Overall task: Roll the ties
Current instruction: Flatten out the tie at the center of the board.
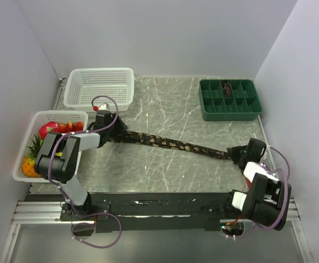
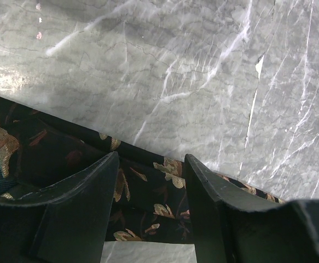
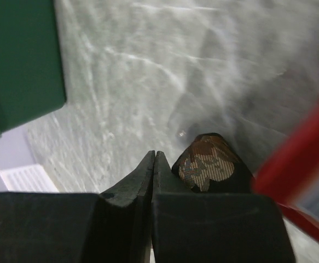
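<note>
One dark tie (image 1: 170,143) with tan leaf patterns lies stretched across the marble table, from left to right. My left gripper (image 1: 109,131) is at its wide left end. In the left wrist view this gripper (image 2: 151,164) stands open, its fingers (image 2: 82,203) straddling the tie (image 2: 143,192), which lies flat under them. My right gripper (image 1: 237,155) is at the narrow right end. In the right wrist view this gripper (image 3: 155,153) is shut with nothing between its fingertips. The tie's pointed tip (image 3: 208,161) lies just to the right of them.
An empty white basket (image 1: 99,87) stands at the back left. A second white basket (image 1: 25,159) with colourful toys sits at the left edge. A green compartment tray (image 1: 203,101) is at the back right, with its corner (image 3: 17,55) also in the right wrist view. A blurred red shape (image 3: 301,148) crosses that view's right edge.
</note>
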Tool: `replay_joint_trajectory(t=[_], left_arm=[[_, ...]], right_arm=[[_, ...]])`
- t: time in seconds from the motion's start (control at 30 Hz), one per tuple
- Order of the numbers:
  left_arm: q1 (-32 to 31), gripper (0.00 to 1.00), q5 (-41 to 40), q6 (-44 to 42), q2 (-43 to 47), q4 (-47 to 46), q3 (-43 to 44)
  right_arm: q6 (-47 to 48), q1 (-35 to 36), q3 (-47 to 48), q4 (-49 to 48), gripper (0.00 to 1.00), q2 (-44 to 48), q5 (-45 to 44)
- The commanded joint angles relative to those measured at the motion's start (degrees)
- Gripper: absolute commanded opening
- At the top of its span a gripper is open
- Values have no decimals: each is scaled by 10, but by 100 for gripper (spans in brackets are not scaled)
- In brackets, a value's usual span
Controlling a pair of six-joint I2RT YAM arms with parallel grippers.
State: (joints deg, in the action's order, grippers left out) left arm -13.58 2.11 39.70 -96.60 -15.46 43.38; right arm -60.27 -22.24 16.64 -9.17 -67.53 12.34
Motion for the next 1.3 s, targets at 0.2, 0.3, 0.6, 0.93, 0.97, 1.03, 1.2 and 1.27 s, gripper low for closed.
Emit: replay_joint_trajectory(t=[0.2, 0.3, 0.6, 0.93, 0.97, 1.03, 1.2, 1.27], left_arm=[[-2, 58, 7, 1, -20, 16, 8], [-2, 58, 13, -8, -11, 20, 15], [-2, 59, 30, -24, 39, 33, 16], [-2, 59, 41, -27, 26, 40, 28], [-2, 59, 42, -27, 22, 42, 31], [-2, 58, 48, -31, 19, 44, 33], [-2, 58, 58, -32, 11, 47, 43], [-2, 58, 63, -31, 6, 50, 49]], right_arm=[[-16, -10, -13, 59, 0, 68, -103], [31, -11, -29, -39, 0, 57, -82], [129, -11, -109, -267, 0, 128, 59], [125, -7, -148, -145, 0, 282, 124], [112, -7, -158, -158, 0, 282, 124], [90, -6, -183, -159, 0, 282, 130], [116, 6, -172, -103, 0, 266, 124], [129, 13, -151, -97, 0, 245, 128]])
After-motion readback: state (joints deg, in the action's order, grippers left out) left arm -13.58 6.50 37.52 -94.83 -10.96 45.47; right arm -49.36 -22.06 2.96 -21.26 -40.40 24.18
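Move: The tie's right end lies just under the right hand's shut fingertips, about 2 cm to their left, level fore and aft, and about 1 cm down. The red box is roughly 7 cm back and 4 cm right; the green tray's middle is some 21 cm ahead and 4 cm left. From the left hand, that tie end is about 44 cm to the right and 11 cm back. Keep the right gripper shut and slide low, back and right along the tie's right end by about 2 cm. Then return, lift clear to some 9 cm with the fingers tipping up about 30 degrees and turning counter-clockwise, drift left over the tie and start sinking again. Keep the left fingers part-open over the tie, easing up slightly. ##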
